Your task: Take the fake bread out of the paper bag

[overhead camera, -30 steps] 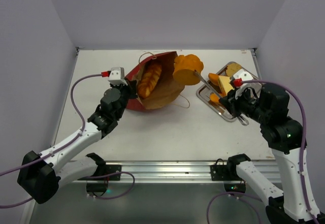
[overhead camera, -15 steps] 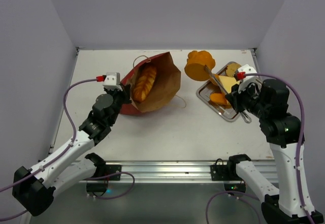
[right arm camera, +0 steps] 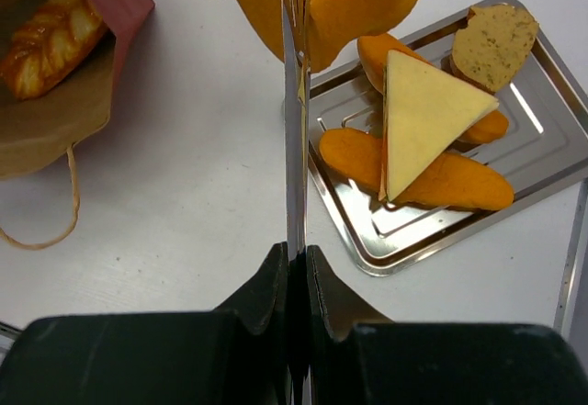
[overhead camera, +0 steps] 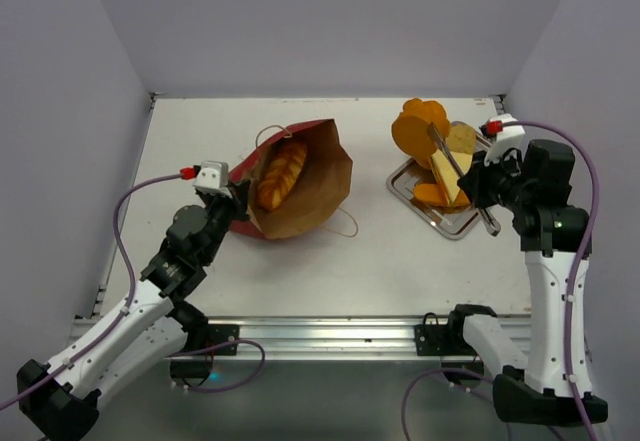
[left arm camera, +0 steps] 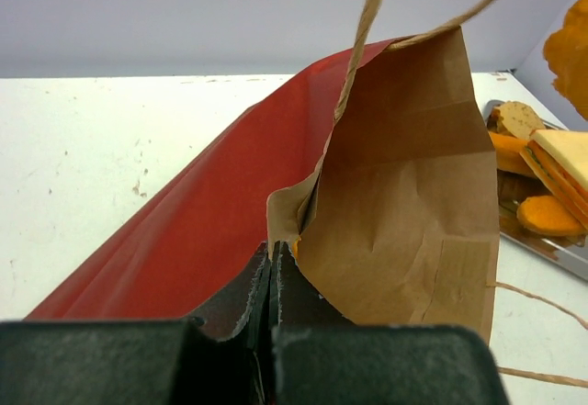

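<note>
The paper bag (overhead camera: 312, 189), red outside and brown inside, lies open on its side. A braided golden bread (overhead camera: 279, 174) rests inside it. My left gripper (overhead camera: 238, 201) is shut on the bag's rim (left arm camera: 303, 212), its jaws pinching the paper. My right gripper (overhead camera: 480, 204) is shut on metal tongs (overhead camera: 449, 164). The tongs clamp a round orange bread piece (overhead camera: 418, 133) hanging over the far left corner of the silver tray (overhead camera: 452, 225). In the right wrist view the tongs (right arm camera: 293, 139) run up to that bread (right arm camera: 358, 1), with the bag (right arm camera: 55, 125) at the left.
The tray (right arm camera: 551, 162) holds several bread pieces: a yellow triangular sandwich slice (right arm camera: 424, 116), orange loaves (right arm camera: 432, 177) and a brown round slice (right arm camera: 496, 45). The bag's loop handle (overhead camera: 347, 223) trails on the table. Grey walls enclose three sides.
My right arm carried the tongs and the orange bread rightward, from beside the bag's mouth to over the tray. My left gripper drew the bag's rim back toward the near left.
</note>
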Tool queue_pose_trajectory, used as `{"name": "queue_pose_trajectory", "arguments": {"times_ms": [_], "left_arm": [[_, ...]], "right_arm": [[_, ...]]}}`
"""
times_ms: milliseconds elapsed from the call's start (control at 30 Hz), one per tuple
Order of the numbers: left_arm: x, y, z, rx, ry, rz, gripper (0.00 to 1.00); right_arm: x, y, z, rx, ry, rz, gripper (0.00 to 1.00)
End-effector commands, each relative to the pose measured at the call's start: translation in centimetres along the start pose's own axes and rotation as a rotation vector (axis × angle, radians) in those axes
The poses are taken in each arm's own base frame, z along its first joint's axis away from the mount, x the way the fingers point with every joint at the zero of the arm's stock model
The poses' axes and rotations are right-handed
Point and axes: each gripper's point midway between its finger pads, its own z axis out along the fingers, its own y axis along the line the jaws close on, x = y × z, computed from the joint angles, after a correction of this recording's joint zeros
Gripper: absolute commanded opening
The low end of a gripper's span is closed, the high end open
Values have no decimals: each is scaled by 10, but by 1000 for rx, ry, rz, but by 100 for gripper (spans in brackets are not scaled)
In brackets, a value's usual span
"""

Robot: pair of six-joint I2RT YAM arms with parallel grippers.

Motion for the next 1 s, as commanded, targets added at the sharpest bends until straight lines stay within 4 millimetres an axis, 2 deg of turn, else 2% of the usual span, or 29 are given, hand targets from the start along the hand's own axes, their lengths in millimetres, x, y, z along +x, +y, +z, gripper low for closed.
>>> {"name": "queue_pose_trajectory", "arguments": {"times_ms": [0, 300, 500, 967], "left_arm": [[6, 0, -4, 30, 9, 40, 0], [-1, -13, -8, 105, -11, 42, 0], [-7, -20, -11, 144, -28, 35, 0], [-16, -33, -16, 218, -51, 24, 0]], "right_arm": [[-15, 4, 3, -62, -54, 72, 0], [-14, -18, 2, -56, -57, 228, 0], [-14, -48, 4, -21, -64, 373, 0], [-21, -105, 4, 41, -157, 601, 0]]}}
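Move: The tray's middle lies some 13 cm ahead, 3 cm right and 26 cm below the right hand, whose tongs already hold a round bread about 17 cm ahead and 8 cm left. On the tray, the sandwich sits 13 cm ahead and 2 cm right of the hand, the bread slice 21 cm ahead and 5 cm right. From the left hand, pinching the bag's rim, the tray is about 9 cm ahead and 48 cm right. Rolling left-side-up, right hand swings the tonged bread over the tray, about 9 cm right, slightly forward; left holds bag. ##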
